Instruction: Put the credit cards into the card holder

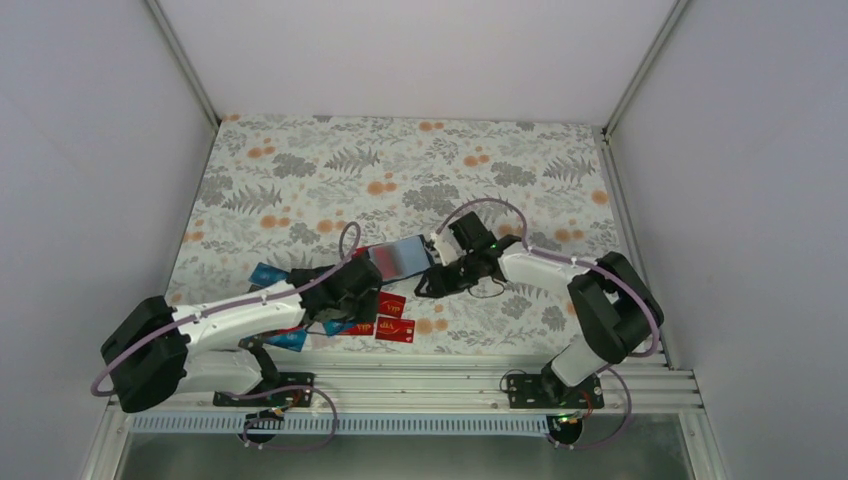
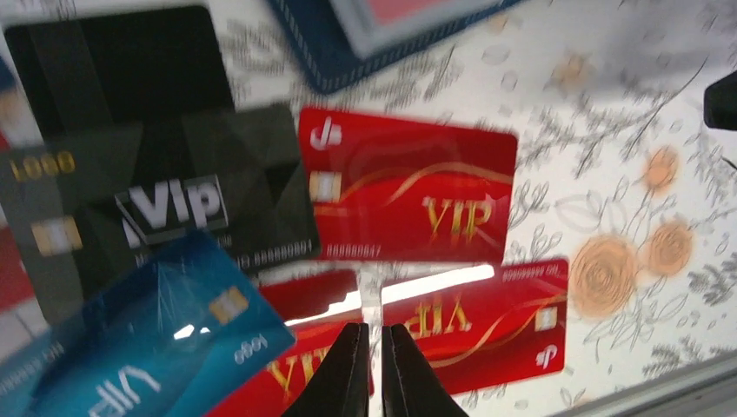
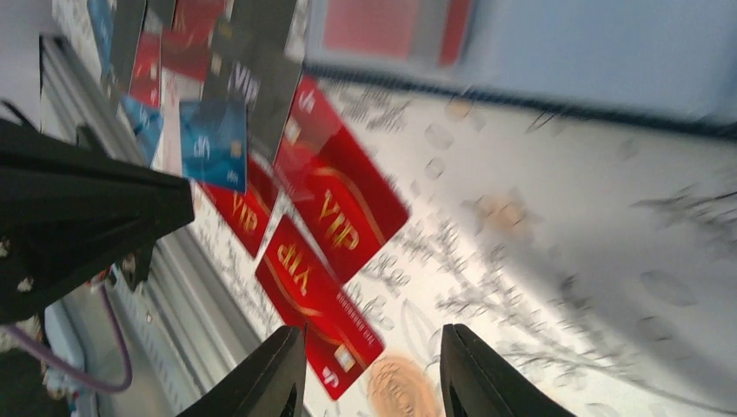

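The card holder (image 1: pixel 400 257) lies open on the floral cloth, light blue inside, with a red card showing in it; its navy edge (image 2: pixel 322 52) sits at the top of the left wrist view. Loose credit cards lie just in front of it: red VIP cards (image 2: pixel 404 195) (image 2: pixel 487 321), a black VIP card (image 2: pixel 174 204) and a blue card (image 2: pixel 130 347). My left gripper (image 2: pixel 374 328) hovers over the gap between two red cards, shut and empty. My right gripper (image 3: pixel 374 334) is open above the cloth beside a red card (image 3: pixel 317 300), holding nothing.
An aluminium rail (image 1: pixel 420 385) runs along the table's near edge, close to the cards. More blue cards (image 1: pixel 265 273) lie on both sides of the left arm. White walls enclose the cloth. The left arm's black wrist (image 3: pixel 78 217) is near my right gripper.
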`<state>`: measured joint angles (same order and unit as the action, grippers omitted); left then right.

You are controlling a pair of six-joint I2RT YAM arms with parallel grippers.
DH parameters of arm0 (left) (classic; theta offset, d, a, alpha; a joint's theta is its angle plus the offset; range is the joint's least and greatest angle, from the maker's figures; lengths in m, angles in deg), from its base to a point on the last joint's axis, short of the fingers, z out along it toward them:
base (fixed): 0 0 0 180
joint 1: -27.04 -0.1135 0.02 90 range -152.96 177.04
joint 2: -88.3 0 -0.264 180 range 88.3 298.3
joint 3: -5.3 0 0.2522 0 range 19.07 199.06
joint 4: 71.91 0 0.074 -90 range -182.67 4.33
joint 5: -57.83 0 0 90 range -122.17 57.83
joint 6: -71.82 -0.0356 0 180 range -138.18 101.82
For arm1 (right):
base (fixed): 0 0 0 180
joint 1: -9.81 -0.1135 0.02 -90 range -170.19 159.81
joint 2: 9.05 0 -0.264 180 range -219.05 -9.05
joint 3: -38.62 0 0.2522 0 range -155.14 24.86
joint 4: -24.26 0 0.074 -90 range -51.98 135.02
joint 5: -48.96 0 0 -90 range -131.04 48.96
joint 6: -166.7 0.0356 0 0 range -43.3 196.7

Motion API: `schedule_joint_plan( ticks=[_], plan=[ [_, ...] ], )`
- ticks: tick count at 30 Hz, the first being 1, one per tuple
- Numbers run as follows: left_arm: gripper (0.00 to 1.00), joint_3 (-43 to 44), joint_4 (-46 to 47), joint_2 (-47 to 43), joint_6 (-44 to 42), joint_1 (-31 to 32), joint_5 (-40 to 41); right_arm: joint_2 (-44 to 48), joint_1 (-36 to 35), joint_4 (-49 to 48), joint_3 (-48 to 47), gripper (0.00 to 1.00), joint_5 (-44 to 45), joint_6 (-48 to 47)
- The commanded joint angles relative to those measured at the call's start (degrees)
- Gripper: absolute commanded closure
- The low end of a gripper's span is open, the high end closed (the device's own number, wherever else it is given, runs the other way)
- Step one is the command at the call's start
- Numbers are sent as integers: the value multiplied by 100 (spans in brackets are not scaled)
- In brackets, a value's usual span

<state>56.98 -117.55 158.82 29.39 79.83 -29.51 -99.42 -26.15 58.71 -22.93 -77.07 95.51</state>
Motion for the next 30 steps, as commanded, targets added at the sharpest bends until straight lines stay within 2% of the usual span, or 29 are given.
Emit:
schedule_joint_plan(
  ticks=[1,8,18,30],
  plan=[
    [92,-303,-157,-307,744,380,-156,44,-409,-381,239,58,-438,-164],
    [88,-459,-211,-495,1388,1119,-157,-235,-1064,-785,233,58,-560,-77],
    [78,-690,-9,-498,2231,1904,-215,-1053,-1388,-970,168,59,-9,27],
    [48,-1218,454,-795,3251,2041,-183,-1224,-1710,-1029,326,59,-62,129]
  ],
)
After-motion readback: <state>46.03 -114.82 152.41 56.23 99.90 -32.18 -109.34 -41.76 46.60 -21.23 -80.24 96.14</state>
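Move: The lower right red card lies roughly 8 cm back and 6 cm to the left of the right hand, about 5 cm below it. The lower left red card sits about 8 cm left of that card and level with it, the upper red card some 6 cm in front of it, and the open card holder about 7 cm ahead and 5 cm left of the right hand. From the left hand the lower right red card is about 4 cm back, 5 cm right and 4 cm down. The right fingertips come down on the right half of the lower right red card and drag it left and slightly back; the hand first travels back and left, sinks about 4 cm, then slides on low, turning counter-clockwise, its opening unchanged. The left hand draws back about 10 cm and sinks some 3 cm to behind the cards, over the rail, tilting slightly and opening to about half. ##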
